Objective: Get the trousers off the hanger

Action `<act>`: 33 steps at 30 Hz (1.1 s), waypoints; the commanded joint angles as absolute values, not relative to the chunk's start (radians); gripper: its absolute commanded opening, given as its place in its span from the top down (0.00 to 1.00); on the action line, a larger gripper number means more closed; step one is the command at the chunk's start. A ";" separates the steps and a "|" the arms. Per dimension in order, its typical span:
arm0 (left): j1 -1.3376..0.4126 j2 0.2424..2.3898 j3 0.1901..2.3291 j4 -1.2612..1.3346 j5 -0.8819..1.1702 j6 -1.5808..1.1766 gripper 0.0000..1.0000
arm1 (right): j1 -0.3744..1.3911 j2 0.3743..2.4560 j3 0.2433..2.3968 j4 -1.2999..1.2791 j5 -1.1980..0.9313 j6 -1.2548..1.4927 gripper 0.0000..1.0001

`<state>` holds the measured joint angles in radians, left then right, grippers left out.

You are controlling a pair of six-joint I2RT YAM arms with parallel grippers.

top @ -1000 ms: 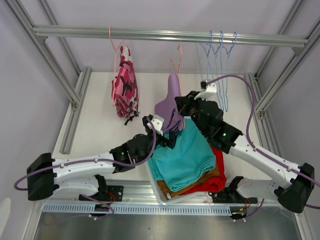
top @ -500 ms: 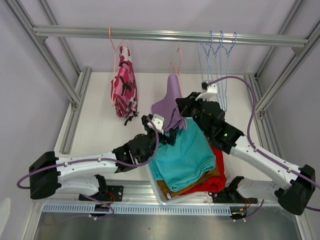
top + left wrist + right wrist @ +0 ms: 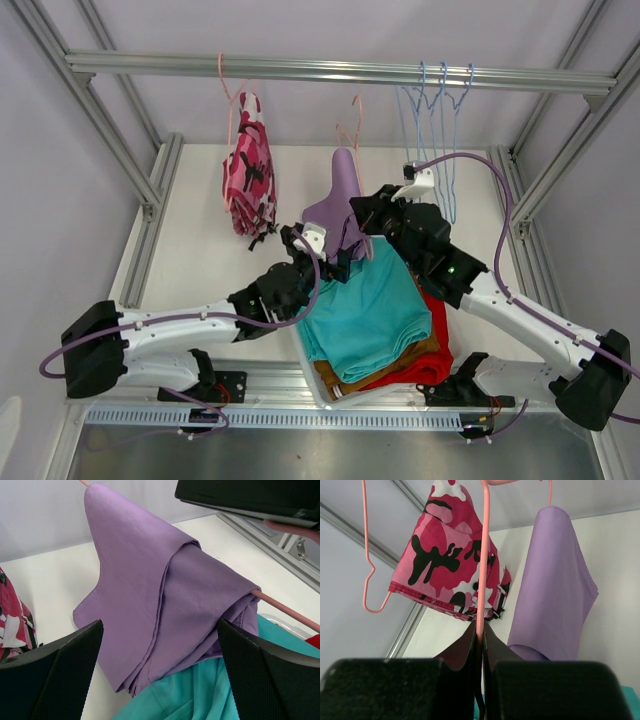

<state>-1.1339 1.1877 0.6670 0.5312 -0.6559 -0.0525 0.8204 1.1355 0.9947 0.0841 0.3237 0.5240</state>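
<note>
The lilac trousers (image 3: 338, 208) (image 3: 165, 590) (image 3: 554, 590) hang folded over the bar of a pink hanger (image 3: 353, 122) (image 3: 286, 610) (image 3: 482, 565). My right gripper (image 3: 364, 214) (image 3: 480, 632) is shut on that hanger's wire, just right of the cloth. My left gripper (image 3: 322, 248) (image 3: 159, 630) is open, its fingers either side of the trousers' lower edge without touching it. The pink camouflage trousers (image 3: 248, 172) (image 3: 445, 565) hang on another pink hanger at the left. Teal trousers (image 3: 365, 312) (image 3: 200, 695) top a pile over mustard-brown (image 3: 340, 378) and red (image 3: 436, 350) ones.
The pile lies in a white bin (image 3: 308, 372) between the arm bases. Three empty blue hangers (image 3: 436, 110) hang at the right of the metal rail (image 3: 300, 70). Aluminium frame posts stand on both sides of the white table (image 3: 200, 250).
My left arm has reached further forward, bringing its open fingers up around the lilac trousers' lower edge. The lilac trousers shifted slightly left. The right gripper has stayed put.
</note>
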 commanded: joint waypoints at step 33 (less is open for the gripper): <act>-0.959 1.396 0.779 0.678 -0.562 -0.123 0.36 | 0.819 1.078 0.983 0.104 0.305 0.529 1.00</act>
<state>-1.0004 1.3952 0.7319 0.6193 -0.5938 -0.0856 0.8169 1.1305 0.9791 0.0799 0.2897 0.5385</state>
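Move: From the open left hand, the middle of the purple trousers is about 8 cm ahead, roughly 1 cm left and near its own height. The teal trousers in the crate lie some 18 cm below that hand and 4 cm to its right, about level with it fore and aft; the camouflage trousers hang about 15 cm ahead and 20 cm left. From the right hand, which holds the pink hanger, the purple trousers are roughly 6 cm ahead, 3 cm left and 6 cm lower. The left hand first sinks about 3 cm, edging a little to its right, then reaches forward with wide-open fingers so that they come around the lower part of the purple trousers, having gone about 5 cm forward in all, and starts to close them roughly a third of the way near the end of the reach. The right hand keeps its pinch on the hanger's wire and stays within about a centimetre of its place, holding the hanger against the coming pull. ##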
